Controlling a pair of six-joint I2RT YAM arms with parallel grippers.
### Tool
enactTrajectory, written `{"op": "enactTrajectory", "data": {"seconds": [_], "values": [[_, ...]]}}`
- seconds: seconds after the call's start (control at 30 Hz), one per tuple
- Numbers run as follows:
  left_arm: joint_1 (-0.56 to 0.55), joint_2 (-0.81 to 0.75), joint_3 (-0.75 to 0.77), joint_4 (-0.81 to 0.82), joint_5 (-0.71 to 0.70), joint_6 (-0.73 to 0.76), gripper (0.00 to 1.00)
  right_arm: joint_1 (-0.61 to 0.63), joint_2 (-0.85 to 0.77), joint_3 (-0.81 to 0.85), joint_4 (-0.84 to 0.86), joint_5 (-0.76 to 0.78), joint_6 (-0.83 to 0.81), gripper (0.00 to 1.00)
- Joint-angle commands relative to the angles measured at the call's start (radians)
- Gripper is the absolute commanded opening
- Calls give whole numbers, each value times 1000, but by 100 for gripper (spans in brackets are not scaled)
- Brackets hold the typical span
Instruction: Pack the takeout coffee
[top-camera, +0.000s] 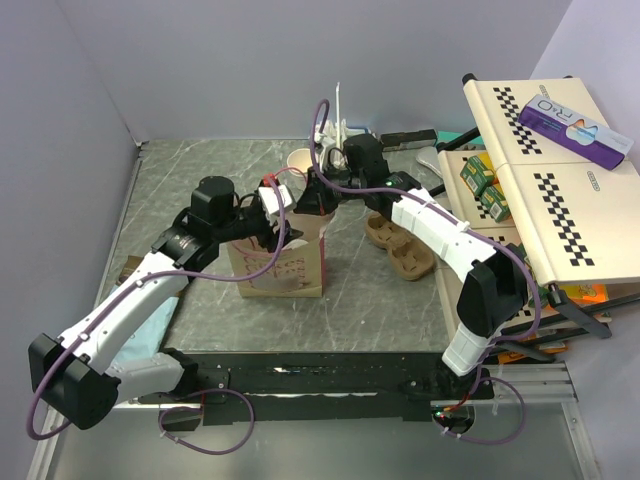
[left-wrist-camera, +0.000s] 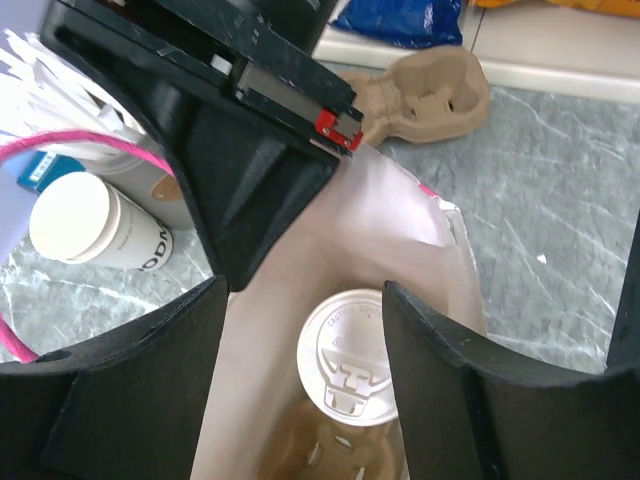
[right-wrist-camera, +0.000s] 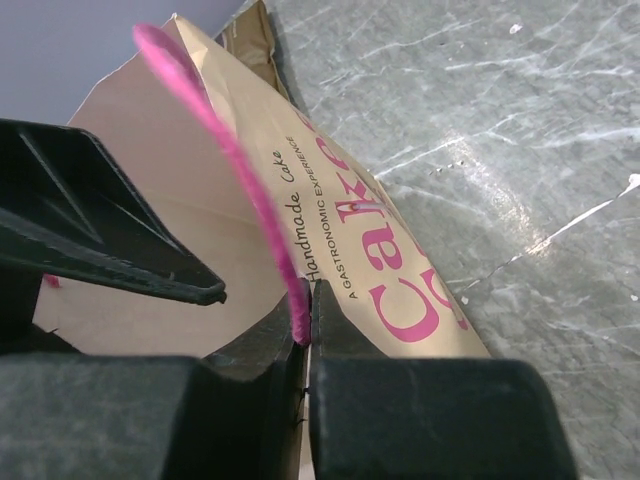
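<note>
A takeout coffee cup with its white lid (left-wrist-camera: 345, 360) stands upright deep inside the tan paper bag (top-camera: 285, 268), on a brown cardboard holder (left-wrist-camera: 320, 452). My left gripper (left-wrist-camera: 305, 300) hangs open over the bag's mouth. Its fingers (left-wrist-camera: 130, 380) stand either side of the cup; the right one covers the lid's edge and the left one is apart from it. My right gripper (right-wrist-camera: 309, 300) is shut on the bag's pink handle (right-wrist-camera: 235, 165) at the bag's far rim (top-camera: 318, 200). A second white cup (left-wrist-camera: 95, 225) stands on the table behind the bag (top-camera: 299, 160).
A brown cardboard two-cup tray (top-camera: 400, 245) lies right of the bag. A grey cup of straws and stirrers (top-camera: 335, 135) stands at the back. A cream checkered case (top-camera: 545, 170) and small boxes fill the right edge. Grey walls close the left and back.
</note>
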Motion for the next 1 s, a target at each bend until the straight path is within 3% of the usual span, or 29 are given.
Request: {"op": "enactTrajectory", "data": {"seconds": [0.0,0.27,0.47,0.97], "values": [[-3,-6,47,53,-8,-35,68,-10,26,33,-47,16,-7,13],[-3,5,100,23,-31,-47,67,-10,-5,39,-26,25,-18,39],[-2,13,137,11,-48,-41,66,-10,-34,42,-20,35,-35,52],[-3,22,203,-12,-63,-33,67,-12,-101,33,-10,93,-77,70]]}}
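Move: My right fingertips are at the pink handle by the bag's far rim; that spot is about 6 cm ahead of my left hand, 3 cm to its right and slightly lower. From my right hand, the lidded cup in the bag is some 3 cm back and 11 cm below, the paper cup stack about 13 cm ahead and 14 cm lower, and the carrier tray roughly 23 cm to the right, level with it, down on the table. I open my right fingers from almost shut to about two-thirds wide, letting go of the pink handle while that hand stays nearly in place, easing only about a centimetre forward and right at the end. Meanwhile my left hand, fingers kept open, climbs some 5 cm away from the lidded cup in the bag, drifting slightly forward. ##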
